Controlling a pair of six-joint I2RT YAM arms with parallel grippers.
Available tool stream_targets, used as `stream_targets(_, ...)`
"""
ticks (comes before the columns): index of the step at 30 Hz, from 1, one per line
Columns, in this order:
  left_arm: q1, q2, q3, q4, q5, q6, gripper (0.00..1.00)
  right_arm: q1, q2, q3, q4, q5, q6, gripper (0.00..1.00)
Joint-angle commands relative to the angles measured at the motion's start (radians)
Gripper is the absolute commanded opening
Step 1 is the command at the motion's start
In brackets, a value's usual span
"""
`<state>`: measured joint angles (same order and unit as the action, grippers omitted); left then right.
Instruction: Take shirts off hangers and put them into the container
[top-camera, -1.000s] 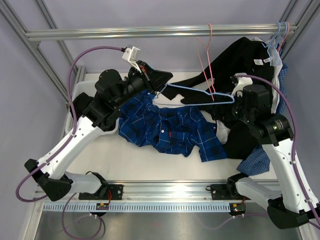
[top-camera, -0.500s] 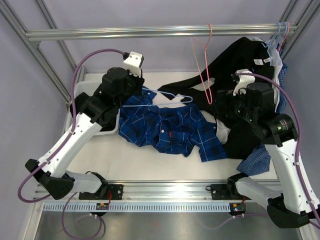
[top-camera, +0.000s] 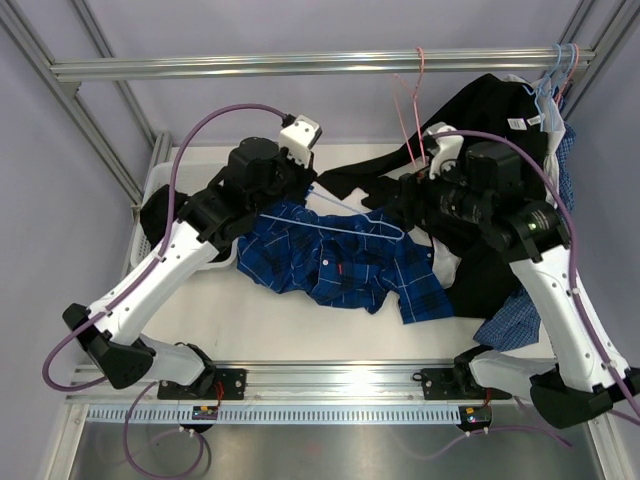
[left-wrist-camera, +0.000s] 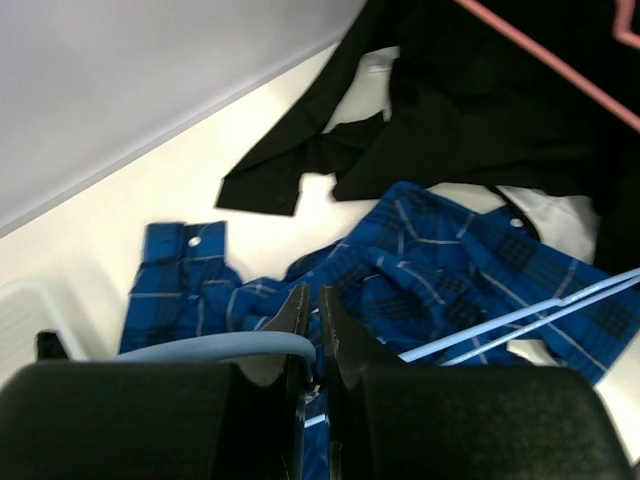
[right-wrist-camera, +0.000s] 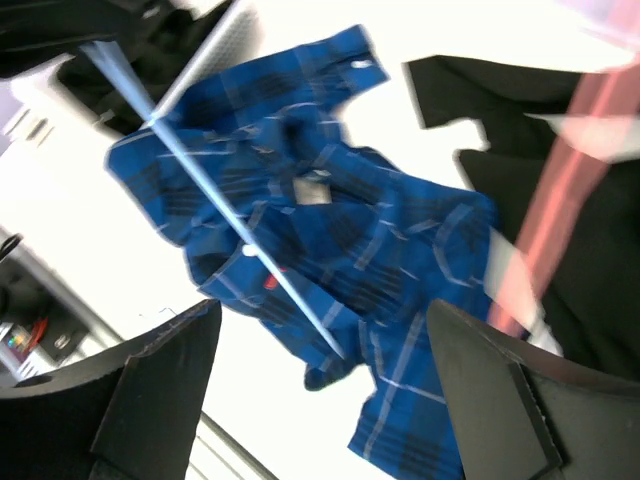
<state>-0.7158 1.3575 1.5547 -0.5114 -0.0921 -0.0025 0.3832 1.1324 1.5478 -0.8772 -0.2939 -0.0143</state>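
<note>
A light blue hanger (top-camera: 345, 222) hangs bare over the blue plaid shirt (top-camera: 340, 262), which lies crumpled on the table. My left gripper (top-camera: 303, 188) is shut on its hook (left-wrist-camera: 215, 345); the wires (left-wrist-camera: 540, 312) run off to the right. My right gripper (top-camera: 397, 200) stands open above the shirt's right part (right-wrist-camera: 330, 220), the hanger's thin wire (right-wrist-camera: 230, 230) crossing below it. A black shirt (top-camera: 375, 170) is spread behind. The container (top-camera: 185, 170) sits at the left, mostly hidden by my left arm.
A pink hanger (top-camera: 415, 110) hangs from the top rail (top-camera: 300, 66) beside my right gripper. More black and plaid shirts (top-camera: 500, 110) hang at the right on blue hangers (top-camera: 560, 60). Dark cloth (top-camera: 155, 215) lies in the container.
My left gripper has carried the blue hanger and turned it, so it now hangs across the plaid shirt. My right arm has swung left toward the hanger's far end.
</note>
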Motion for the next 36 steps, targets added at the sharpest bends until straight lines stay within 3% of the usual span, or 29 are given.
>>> stream_targets(1, -0.019, 0.023, 0.070, 0.082, 0.080, 0.007, 0.00, 0.078, 0.067, 0.049, 0.043, -0.097, -0.107, 0.91)
stream_targets(11, -0.033, 0.040, 0.104, 0.086, 0.120, -0.037, 0.00, 0.180, 0.165, 0.011, 0.109, -0.123, -0.098, 0.65)
stream_targets(19, -0.036, 0.015, 0.073, 0.088, 0.112, -0.044, 0.00, 0.191, 0.201, 0.001, 0.121, -0.140, -0.101, 0.05)
stream_targets(20, -0.036, 0.012, 0.070, 0.088, 0.109, -0.048, 0.00, 0.191, 0.202, 0.000, 0.119, -0.140, -0.101, 0.00)
stream_targets(23, -0.036, -0.001, 0.065, 0.088, 0.097, -0.060, 0.02, 0.191, 0.191, -0.009, 0.116, -0.140, -0.101, 0.00)
stream_targets(25, -0.036, -0.012, 0.061, 0.086, 0.069, -0.073, 0.12, 0.191, 0.179, -0.018, 0.119, -0.134, -0.098, 0.00)
stream_targets(30, -0.036, -0.037, 0.041, 0.083, 0.009, -0.099, 0.55, 0.189, 0.147, -0.046, 0.121, -0.119, -0.081, 0.00)
stream_targets(31, -0.036, -0.052, 0.033, 0.083, -0.001, -0.111, 0.69, 0.191, 0.141, -0.051, 0.124, -0.099, -0.079, 0.00)
stream_targets(34, -0.036, -0.092, 0.022, 0.086, -0.044, -0.129, 0.90, 0.189, 0.122, -0.058, 0.119, -0.061, -0.078, 0.00)
stream_targets(36, -0.036, -0.115, 0.015, 0.090, -0.066, -0.139, 0.99, 0.191, 0.112, -0.052, 0.113, -0.039, -0.075, 0.00)
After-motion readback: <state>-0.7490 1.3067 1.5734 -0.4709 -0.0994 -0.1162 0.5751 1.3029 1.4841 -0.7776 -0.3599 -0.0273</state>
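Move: The blue hanger is in the left hand near its hook. The bare shoulder that the right hand will grip lies about 12 cm to the right hand's left, 1 cm back and 5 cm lower; from the left hand, some 10 cm right, 6 cm back and 5 cm down. The blue plaid shirt is on the table, roughly 14 cm left, 5 cm forward and 33 cm below the right hand; a pink hanger's lower end dangles about 10 cm ahead and 4 cm right of it, slightly higher. The open right hand reaches left about 10 cm and dips some 4 cm, turning roughly 20 degrees counter-clockwise, and pinches the blue hanger's shoulder wire short of its end, while the left hand, still holding the hook end, first brings it about 3 cm right towards the right hand. Once the right fingers are shut, the left fingers open wide and let go while that hand rises a couple of centimetres and eases back and left, the right hand keeping its pinch and sinking another 2 cm with a slight drift back right. ##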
